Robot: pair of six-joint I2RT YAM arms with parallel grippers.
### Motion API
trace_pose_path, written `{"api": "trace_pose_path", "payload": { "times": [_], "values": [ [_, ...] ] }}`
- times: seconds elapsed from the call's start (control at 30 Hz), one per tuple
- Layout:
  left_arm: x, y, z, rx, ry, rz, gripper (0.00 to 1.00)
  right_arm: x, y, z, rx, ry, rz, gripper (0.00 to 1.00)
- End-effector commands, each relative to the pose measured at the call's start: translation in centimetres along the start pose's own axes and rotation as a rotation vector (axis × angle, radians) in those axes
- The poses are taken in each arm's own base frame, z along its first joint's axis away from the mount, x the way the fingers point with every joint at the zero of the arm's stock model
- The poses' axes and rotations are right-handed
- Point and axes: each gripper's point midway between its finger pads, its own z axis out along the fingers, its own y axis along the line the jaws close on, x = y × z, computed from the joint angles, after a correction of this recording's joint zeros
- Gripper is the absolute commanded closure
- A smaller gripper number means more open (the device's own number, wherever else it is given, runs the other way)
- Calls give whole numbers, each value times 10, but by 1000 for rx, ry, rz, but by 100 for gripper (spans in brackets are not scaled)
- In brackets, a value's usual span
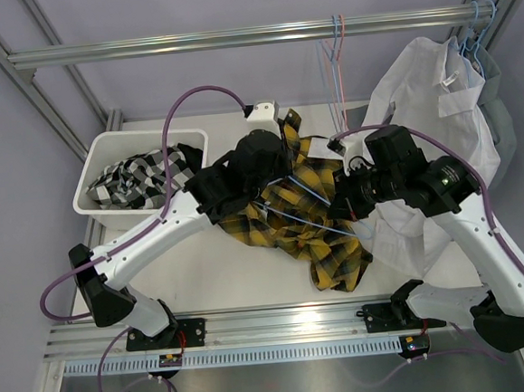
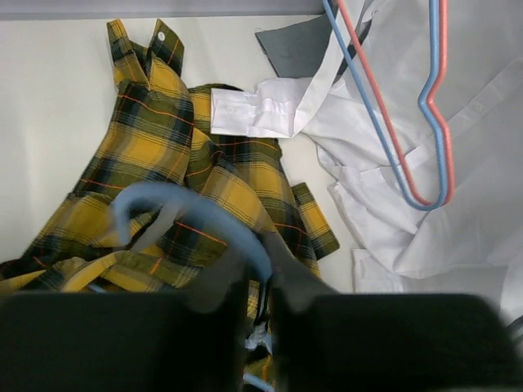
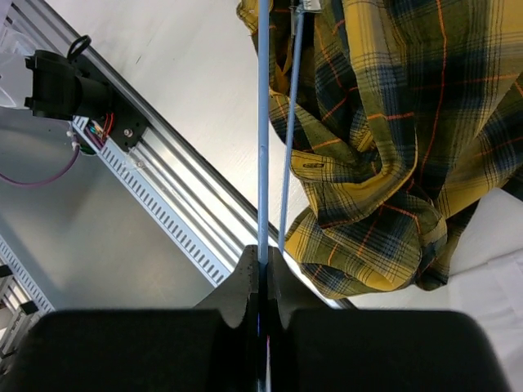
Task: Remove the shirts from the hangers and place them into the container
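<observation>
The yellow-and-black plaid shirt (image 1: pixel 329 245) (image 2: pixel 155 139) (image 3: pixel 392 122) lies crumpled on the table between both arms, with a light blue hanger (image 1: pixel 314 221) (image 3: pixel 262 122) still threaded through it. My right gripper (image 1: pixel 343 210) (image 3: pixel 261 255) is shut on one straight wire of this hanger. The hanger's hook (image 2: pixel 196 216) curves into the narrow gap of my left gripper (image 1: pixel 274 181) (image 2: pixel 260 257); whether those jaws press on it does not show. The white container (image 1: pixel 90 208) at the left holds the black-and-white checked shirt (image 1: pixel 138 178).
A white shirt (image 1: pixel 426 92) (image 2: pixel 458 212) hangs at the right on a light blue hanger from the metal rail (image 1: pixel 232 39), its hem on the table. Bare pink and blue hangers (image 1: pixel 334 54) (image 2: pixel 425 163) dangle from the rail's middle. Aluminium frame posts stand on both sides.
</observation>
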Motion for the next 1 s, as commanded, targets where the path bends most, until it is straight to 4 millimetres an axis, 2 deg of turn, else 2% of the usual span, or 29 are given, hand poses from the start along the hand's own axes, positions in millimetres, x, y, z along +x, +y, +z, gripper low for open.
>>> {"api": "trace_pose_path", "payload": {
  "times": [0.0, 0.07, 0.1, 0.17, 0.2, 0.3, 0.43, 0.5, 0.53, 0.57, 0.63, 0.73, 0.77, 0.87, 0.97],
  "values": [
    [-31, -3, -13, 14, -92, -52, 73, 4, 5, -13, -13, -18, -87, 100],
    [-26, 0, -16, 18, -85, -46, 53, 9, 6, -19, -12, -12, -84, 100],
    [-29, 1, -22, 32, -90, -49, 25, 12, 7, -24, -11, -20, -86, 100],
    [-29, 4, -28, 38, -91, -52, 4, 19, 8, -29, -3, -10, -82, 100],
    [-33, 6, -37, 49, -100, -59, 1, 21, 8, -35, 4, -18, -83, 100],
    [-34, 11, -48, 60, -104, -59, 1, 29, 6, -47, 34, -22, -79, 100],
    [-41, 27, -70, 58, -124, -63, 1, 36, 2, -67, 94, -32, -77, 100],
    [-40, 36, -76, 44, -127, -66, 1, 31, 4, -80, 118, -69, -83, 100],
    [-33, 44, -76, 30, -117, -55, 1, 30, 3, -85, 133, -81, -79, 100],
    [-39, 50, -87, 35, -141, -66, 1, 25, 4, -91, 144, -110, -84, 100],
    [-38, 62, -99, 30, -158, -62, 1, 24, 0, -93, 164, -108, -88, 100],
    [-44, 74, -111, 27, -182, -83, 1, 26, -2, -85, 164, -74, -86, 100],
    [-52, 75, -121, 39, -206, -98, 1, 29, -3, -79, 156, -54, -82, 100],
    [-69, 69, -133, 79, -244, -133, 1, 30, -3, -66, 129, -29, -76, 100],
    [-84, 56, -136, 128, -282, -183, 1, 29, -6, -54, 121, -6, -70, 100]
  ]
}}
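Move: Both grippers already hold the blue hanger, the left at its neck and the right at one shoulder. Under it the yellow plaid shirt lies bunched, its middle some 8 cm back, 3 cm right and 27 cm below the left hand, or roughly 2 cm back, 5 cm left and 24 cm below the right. From the left hand the container is about 30 cm left, 4 cm ahead and 27 cm below. The white shirt hangs about 17 cm right of the right hand, 10 cm ahead and slightly lower. Open the left gripper wide to let go of the hanger's neck, then bring it away left, up and back, roughly 10 cm sideways, rolling its left side down about 15 degrees. Keep the right fingers shut on the hanger; draw it back and right, then lift about 6 cm before easing down a little. ##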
